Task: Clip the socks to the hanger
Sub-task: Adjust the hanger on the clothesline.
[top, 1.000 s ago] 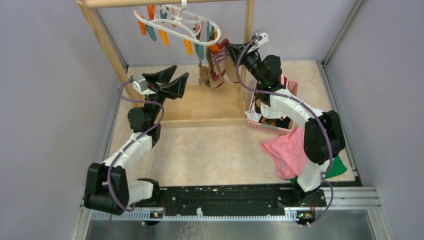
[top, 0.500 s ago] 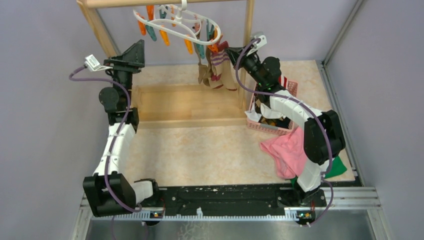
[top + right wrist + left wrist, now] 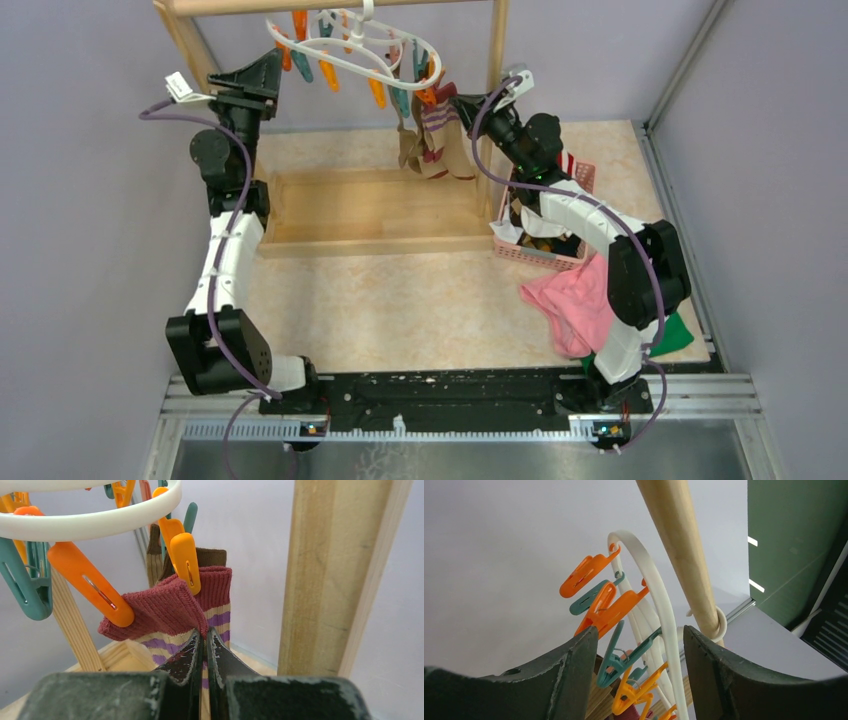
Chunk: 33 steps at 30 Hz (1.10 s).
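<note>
The white hanger (image 3: 350, 45) hangs from the wooden top bar, with orange and teal clips dangling from it. A tan sock with a maroon striped cuff (image 3: 445, 130) and an olive-brown sock (image 3: 408, 150) hang at its right end. My right gripper (image 3: 462, 103) is shut on the striped sock's cuff (image 3: 170, 605), just below an orange clip (image 3: 185, 560) that lies over the cuff's top edge. My left gripper (image 3: 262, 75) is open at the hanger's left end. The left wrist view shows the ring (image 3: 659, 595) and a teal clip (image 3: 624, 655) between the spread fingers, which hold nothing.
The wooden rack has a right post (image 3: 495, 60) close beside my right gripper, a left post (image 3: 205, 60) behind my left one, and a base frame (image 3: 370, 205) on the table. At the right are a pink basket (image 3: 540, 250) with more socks, a pink cloth (image 3: 575, 300) and a green cloth (image 3: 675, 335).
My left arm has swung left and risen from over the rack's base to the hanger's left end, gripper still open. The right gripper has kept its hold on the striped sock.
</note>
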Available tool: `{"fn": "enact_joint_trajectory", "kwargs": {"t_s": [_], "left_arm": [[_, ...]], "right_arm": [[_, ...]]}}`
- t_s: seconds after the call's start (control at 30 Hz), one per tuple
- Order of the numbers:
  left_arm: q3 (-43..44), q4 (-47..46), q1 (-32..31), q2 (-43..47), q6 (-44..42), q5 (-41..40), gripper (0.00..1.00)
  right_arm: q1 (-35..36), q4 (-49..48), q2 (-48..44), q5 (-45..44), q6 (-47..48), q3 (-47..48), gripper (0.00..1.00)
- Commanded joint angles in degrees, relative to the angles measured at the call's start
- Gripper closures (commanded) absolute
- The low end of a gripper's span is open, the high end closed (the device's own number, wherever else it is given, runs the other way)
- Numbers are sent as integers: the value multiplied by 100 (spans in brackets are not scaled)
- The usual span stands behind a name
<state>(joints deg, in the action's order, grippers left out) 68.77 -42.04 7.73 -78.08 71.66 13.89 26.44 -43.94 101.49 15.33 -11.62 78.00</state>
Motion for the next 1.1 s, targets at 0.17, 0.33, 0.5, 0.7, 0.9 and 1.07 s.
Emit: {"fn": "enact_joint_trajectory", "kwargs": {"t_s": [0.17, 0.33, 0.5, 0.7, 0.9, 1.07], "left_arm": [[606, 416, 7, -3, 385, -13, 35], [745, 722, -48, -52, 427, -4, 38], [890, 780, -161, -157, 472, 40, 42], [1110, 930, -309, -297, 446, -36, 48], [1257, 964, -367, -464, 478, -118, 59], [1248, 926, -409, -457, 494, -163, 77]], "right_arm": [[-24, -286, -47, 119, -108, 94, 100], [-26, -296, -51, 121, -126, 68, 100], [-24, -307, -61, 119, -121, 58, 100], [-26, -330, -68, 128, -137, 41, 100], [-25, -350, -93, 132, -128, 6, 100], [-25, -341, -136, 152, -80, -34, 99]]}}
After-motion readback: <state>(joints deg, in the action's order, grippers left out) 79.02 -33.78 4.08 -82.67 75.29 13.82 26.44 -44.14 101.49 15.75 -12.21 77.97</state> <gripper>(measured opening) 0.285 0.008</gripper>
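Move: Just ahead of the left hand, the rim at the hanger's left end lies about 3 cm forward, 3 cm right and 2 cm up. Its nearest orange clip hangs some 3 cm ahead of the hand and 1 cm right; the next teal clip is 2 cm ahead and 4 cm right. The clothesline bar passes roughly 12 cm above and 2 cm ahead. From the right hand, that rim is about 28 cm left, 6 cm forward and 8 cm up. Rising about 2 cm first, the left hand then eases some 2.5 cm right and 2 cm forward to the hanger's left rim, turning about 5 degrees clockwise. Its fingers close by more than half around the rim, between the orange clip and the teal one. The right hand stays put, fingers still shut on the striped sock. ##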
